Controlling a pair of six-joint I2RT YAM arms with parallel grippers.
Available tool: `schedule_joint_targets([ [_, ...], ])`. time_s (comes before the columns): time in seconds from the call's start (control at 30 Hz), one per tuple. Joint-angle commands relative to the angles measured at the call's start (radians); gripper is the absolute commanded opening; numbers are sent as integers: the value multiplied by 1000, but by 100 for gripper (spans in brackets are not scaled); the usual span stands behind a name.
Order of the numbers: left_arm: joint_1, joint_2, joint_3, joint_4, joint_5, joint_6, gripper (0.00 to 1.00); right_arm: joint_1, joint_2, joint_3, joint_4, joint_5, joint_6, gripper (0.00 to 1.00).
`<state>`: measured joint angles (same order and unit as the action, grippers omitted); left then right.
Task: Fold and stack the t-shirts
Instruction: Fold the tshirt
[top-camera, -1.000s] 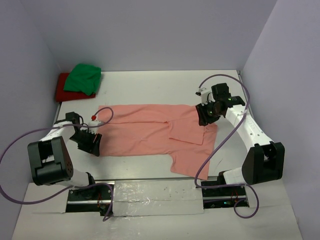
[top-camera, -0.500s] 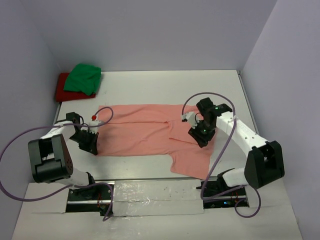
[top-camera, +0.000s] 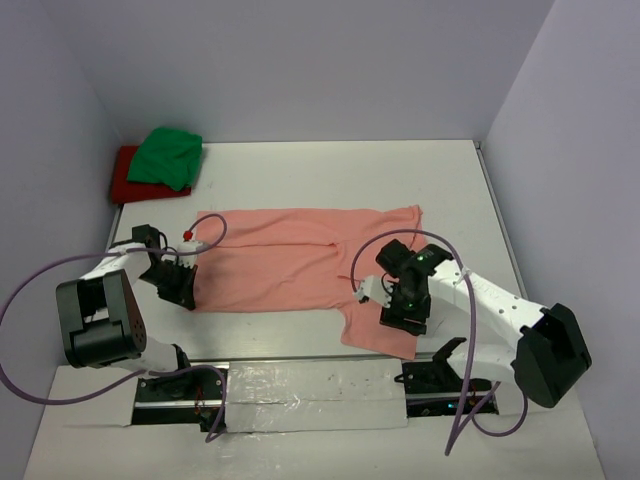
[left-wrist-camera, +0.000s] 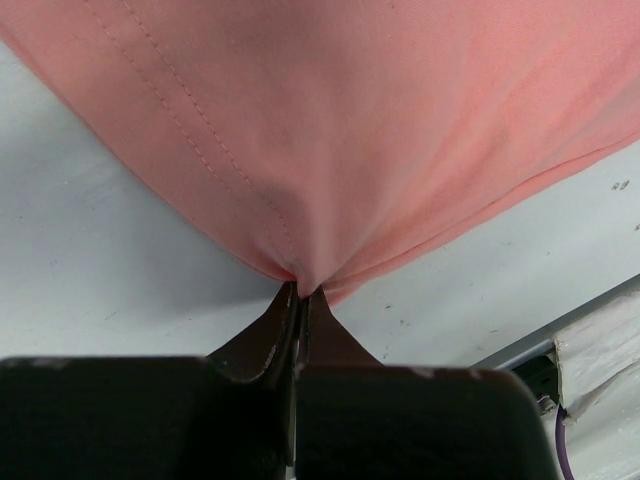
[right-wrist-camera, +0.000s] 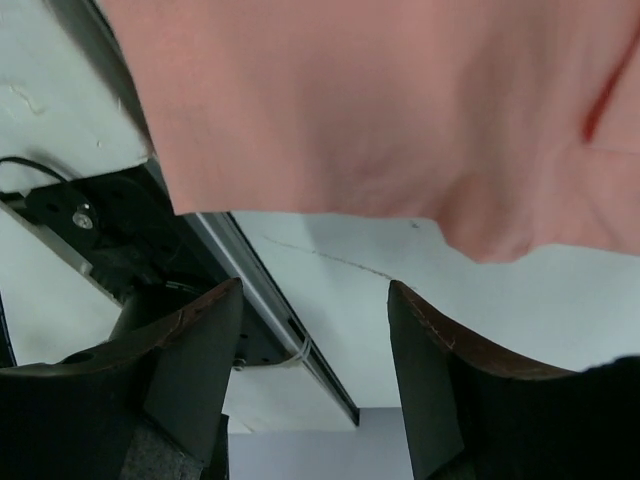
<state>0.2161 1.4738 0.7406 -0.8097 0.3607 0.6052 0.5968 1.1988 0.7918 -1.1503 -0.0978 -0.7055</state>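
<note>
A salmon-pink t-shirt (top-camera: 285, 262) lies spread flat across the middle of the table, one sleeve pointing toward the near edge. At the shirt's near left corner my left gripper (top-camera: 186, 291) is shut on the hem; the left wrist view shows the gripper (left-wrist-camera: 300, 292) pinching a pleat of pink cloth (left-wrist-camera: 350, 130). My right gripper (top-camera: 394, 312) hovers open over the near sleeve, and in the right wrist view the gripper (right-wrist-camera: 315, 300) has nothing between its fingers, with pink cloth (right-wrist-camera: 400, 100) beyond the tips. A green t-shirt (top-camera: 167, 157) sits bunched on a red t-shirt (top-camera: 123, 178) in the far left corner.
Grey walls close the table on the left, back and right. A metal rail (top-camera: 300, 385) with taped padding runs along the near edge between the arm bases, and shows as a rail (right-wrist-camera: 265, 290) under the right gripper. Purple cables loop beside both arms.
My right gripper left the shirt's far right corner, which now lies flat, swung to the near sleeve and opened wider. My left gripper closed on the hem.
</note>
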Motion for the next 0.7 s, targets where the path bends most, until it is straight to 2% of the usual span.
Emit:
schedule_joint_targets([
  [0.0, -1, -4, -18, 53, 0, 4, 0, 47, -45, -52, 0, 59, -29, 67],
  [0.2, -1, 3, -6, 58, 11, -4, 0, 129, -11, -42, 58, 35, 8, 67],
  [0.33, -1, 6, -3, 56, 6, -1, 0, 172, 83, -14, 57, -22, -2, 66],
  [0.47, 0, 2, 0, 44, 1, 7, 0, 204, 156, 41, 9, -138, -37, 65],
  [0.5, -1, -4, 0, 46, -2, 7, 0, 208, 169, 59, -23, -216, -49, 65],
  [0.67, 0, -13, -1, 41, -2, 10, 0, 227, 271, 148, -80, -316, -58, 61],
])
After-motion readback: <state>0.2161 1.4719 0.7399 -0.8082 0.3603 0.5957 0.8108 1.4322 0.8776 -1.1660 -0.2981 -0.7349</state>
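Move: The right hand, empty and open, hangs over the outer part of the near sleeve. The sleeve's middle is about 5 cm to its left, level in reach and some 6 cm below. The sleeve's near left corner is about 12 cm left and 3 cm back, the armpit 12 cm left and 5 cm ahead. The folded-in far sleeve is about 15 cm ahead and 5 cm left. From the left hand, the near sleeve lies some 42 cm right and 6 cm back. Back and slightly down at first, then mainly left: the right hand swings across above the near sleeve towards its near left corner, ending about 6 cm farther left and 4 cm back. Its wrist turns some 15 degrees counter-clockwise and tips the fingertips back towards the base, fingers staying open. The left hand stays put, keeping its pinch on the near corner of the hem. ##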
